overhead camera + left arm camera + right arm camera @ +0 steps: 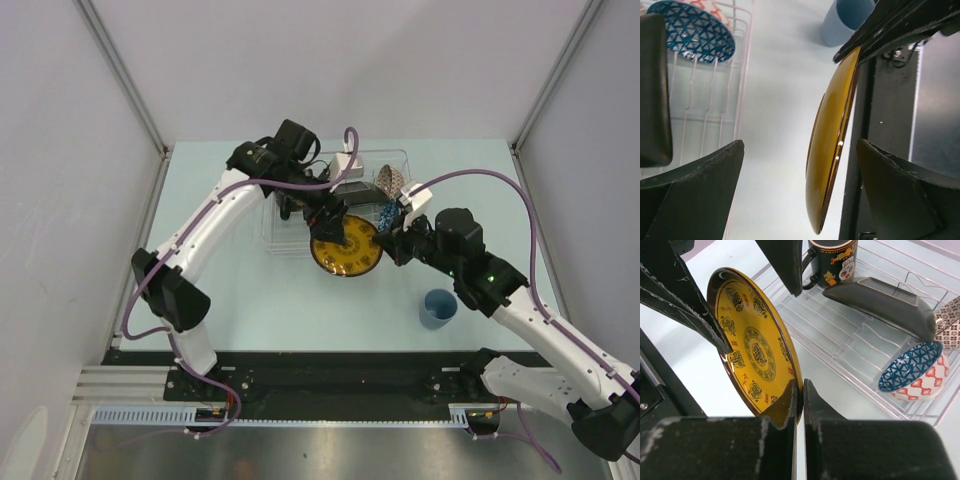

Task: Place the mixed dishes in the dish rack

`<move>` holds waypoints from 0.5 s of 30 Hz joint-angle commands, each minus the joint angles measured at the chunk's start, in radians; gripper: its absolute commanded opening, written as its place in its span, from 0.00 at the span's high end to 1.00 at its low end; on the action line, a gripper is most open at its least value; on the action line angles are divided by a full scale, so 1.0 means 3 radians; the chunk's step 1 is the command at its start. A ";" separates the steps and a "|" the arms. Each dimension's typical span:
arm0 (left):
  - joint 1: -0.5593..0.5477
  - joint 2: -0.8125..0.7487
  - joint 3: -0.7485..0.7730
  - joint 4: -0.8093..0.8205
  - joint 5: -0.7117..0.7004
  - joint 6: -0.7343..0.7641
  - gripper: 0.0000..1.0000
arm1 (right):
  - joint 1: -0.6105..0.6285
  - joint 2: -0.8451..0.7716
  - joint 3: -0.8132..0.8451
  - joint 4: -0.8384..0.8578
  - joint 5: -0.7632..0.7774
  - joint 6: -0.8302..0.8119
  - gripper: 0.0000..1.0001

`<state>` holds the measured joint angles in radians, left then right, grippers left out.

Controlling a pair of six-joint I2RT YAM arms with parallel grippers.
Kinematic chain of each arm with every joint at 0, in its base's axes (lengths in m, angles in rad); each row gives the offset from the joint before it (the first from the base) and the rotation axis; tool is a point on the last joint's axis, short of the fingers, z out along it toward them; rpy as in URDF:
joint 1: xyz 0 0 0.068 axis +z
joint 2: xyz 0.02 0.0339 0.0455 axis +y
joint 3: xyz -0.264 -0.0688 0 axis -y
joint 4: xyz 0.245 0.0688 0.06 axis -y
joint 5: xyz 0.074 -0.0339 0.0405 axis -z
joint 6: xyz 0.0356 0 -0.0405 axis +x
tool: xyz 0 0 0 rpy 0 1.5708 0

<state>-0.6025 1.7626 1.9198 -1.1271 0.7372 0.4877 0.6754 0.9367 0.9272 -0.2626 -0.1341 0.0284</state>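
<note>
My right gripper (800, 387) is shut on the lower rim of the yellow-brown saucer (752, 345), holding it on edge above the table beside the dish rack (830, 335). My left gripper (800, 145) is open, one finger on each side of the saucer (832, 145) without touching it. In the clear rack lie the black square plate (885, 302), the blue patterned bowl (912, 372), the beige patterned bowl (950, 322) and the dark cup (832, 262). The light blue cup (437, 308) stands on the table to the right.
Both arms meet over the rack's near edge (285, 235) at the middle of the pale table. Grey walls enclose the back and both sides. A black rail runs along the near edge by the arm bases.
</note>
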 commanded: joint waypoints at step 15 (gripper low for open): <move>0.0004 0.0491 0.0744 -0.0682 0.0580 0.0200 0.98 | 0.0075 -0.0060 0.0162 0.0231 0.0442 -0.0161 1.00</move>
<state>-0.6022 1.9099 2.0907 -1.2945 0.8761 0.5247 0.6933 0.9413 0.9272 -0.2573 -0.0528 0.0139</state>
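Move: The yellow plate, held at its right rim by the right hand, already lies between the open left fingers: its middle is about 5 cm to the left hand's right, 3 cm back, 2 cm lower; from the right hand, some 6 cm left, 1 cm back. Well below the left hand, roughly 15 cm down, stand the black dish (8 ahead, 4 right), blue bowl (4 ahead, 14 right) and mug (12 ahead, 10 left). Left hand eases about 2 cm right and back, rolling some 10 degrees, and pinches the plate the right holds. ##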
